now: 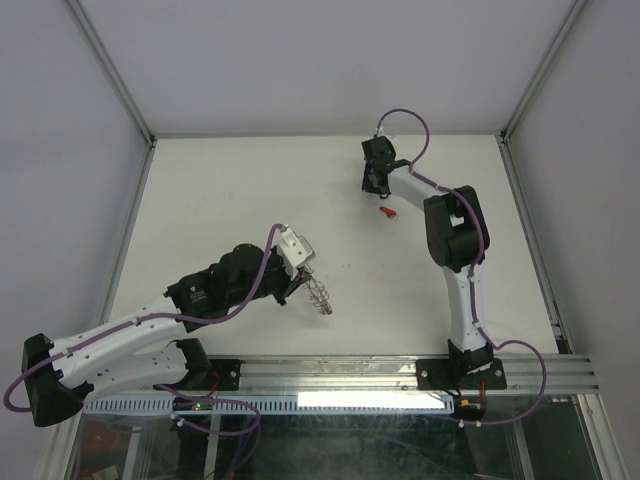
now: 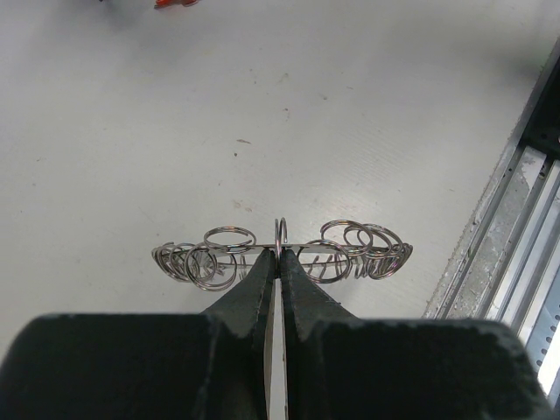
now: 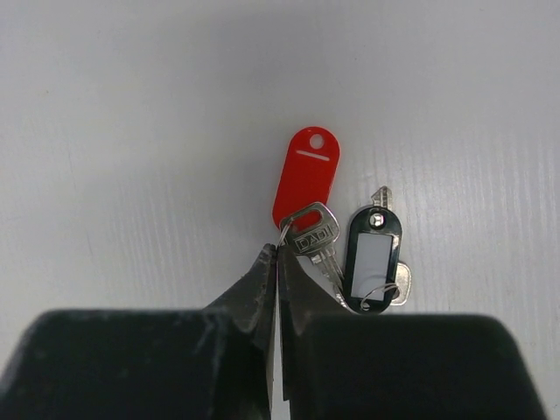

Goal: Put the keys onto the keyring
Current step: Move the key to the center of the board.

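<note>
My left gripper [image 2: 279, 255] is shut on the keyring [image 2: 219, 255], pinching its flat grey rim so it is seen edge on, with wire loops fanning out to both sides. In the top view the keyring [image 1: 320, 296] hangs well above the table at the left gripper [image 1: 306, 281]. At the far side, my right gripper [image 3: 277, 248] is shut with its tips on the small wire ring of the red-tagged key [image 3: 306, 175], which lies on the table. A black-tagged key [image 3: 372, 258] lies right beside it. From above, the red tag [image 1: 388, 211] shows just below the right gripper [image 1: 382, 198].
The white table [image 1: 250, 190] is bounded by grey walls and metal posts. A metal rail [image 2: 516, 262] runs along the near edge, close to the right of the keyring. The red tag [image 2: 175, 3] peeks in at the top edge of the left wrist view.
</note>
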You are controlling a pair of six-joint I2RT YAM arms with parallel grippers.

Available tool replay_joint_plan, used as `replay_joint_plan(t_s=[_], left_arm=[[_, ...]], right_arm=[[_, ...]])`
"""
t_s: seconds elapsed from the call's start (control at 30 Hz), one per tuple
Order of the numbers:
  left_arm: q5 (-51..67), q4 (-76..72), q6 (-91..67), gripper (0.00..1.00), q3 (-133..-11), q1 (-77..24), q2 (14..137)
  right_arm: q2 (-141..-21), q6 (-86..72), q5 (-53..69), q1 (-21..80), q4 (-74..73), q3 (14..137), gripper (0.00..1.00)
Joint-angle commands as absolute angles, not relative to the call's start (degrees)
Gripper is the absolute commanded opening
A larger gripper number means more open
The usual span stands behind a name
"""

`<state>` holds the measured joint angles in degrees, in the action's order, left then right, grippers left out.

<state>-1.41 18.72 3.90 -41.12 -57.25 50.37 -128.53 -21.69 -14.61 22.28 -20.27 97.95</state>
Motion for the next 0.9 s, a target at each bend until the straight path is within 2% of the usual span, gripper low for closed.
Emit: replay_joint_plan(t_s=[0.0,0.17,0.53,0.87], left_arm=[[-0.2,16.0,4.6,0.0,-43.0,-56.5,49.9],[-0.2,16.0,4.6,0.0,-43.0,-56.5,49.8],[-0.1,16.3,4.5,0.0,-43.1,-56.4,50.0],[0.1,17.0,4.6,0.0,-43.3,-56.4,50.1]], right_arm=[[-124.6,-19.6,-14.7,23.0,-19.0,96.3,0.0],[-120.1,-16.7,-11.5,24.3,-17.1,91.2,0.0],[-100.4,-12.0,1.6,28.4,-11.0,68.2,0.0],[-85.3,-11.3,19.7,28.9,-18.4,55.3,0.0]])
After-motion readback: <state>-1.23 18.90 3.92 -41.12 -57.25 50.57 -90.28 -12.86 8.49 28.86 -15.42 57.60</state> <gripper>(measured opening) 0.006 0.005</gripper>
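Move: The right hand already has the far red tag's key ring shut in its fingertips, the tag lying about 4 cm ahead and 1 cm to the right. The keyring it is headed for, held by the left hand, is roughly 35 cm back, 18 cm left and 13 cm higher. The black tag lies about 4 cm right, level with the hand; the near red tag is some 7 cm back and 5 cm right. For the left hand, the keyring is right at its fingertips, its middle about 2 cm below. Keeping its pinch on the small ring of the red tag and key, the right hand pulls them back from the other tags towards the left hand's keyring, about 20 cm and drifting slightly left. It starts low and level, gathers speed, then climbs about 5 cm over the second half, the wrist swinging nearly 30 degrees counter-clockwise. The left hand holds the keyring still. ##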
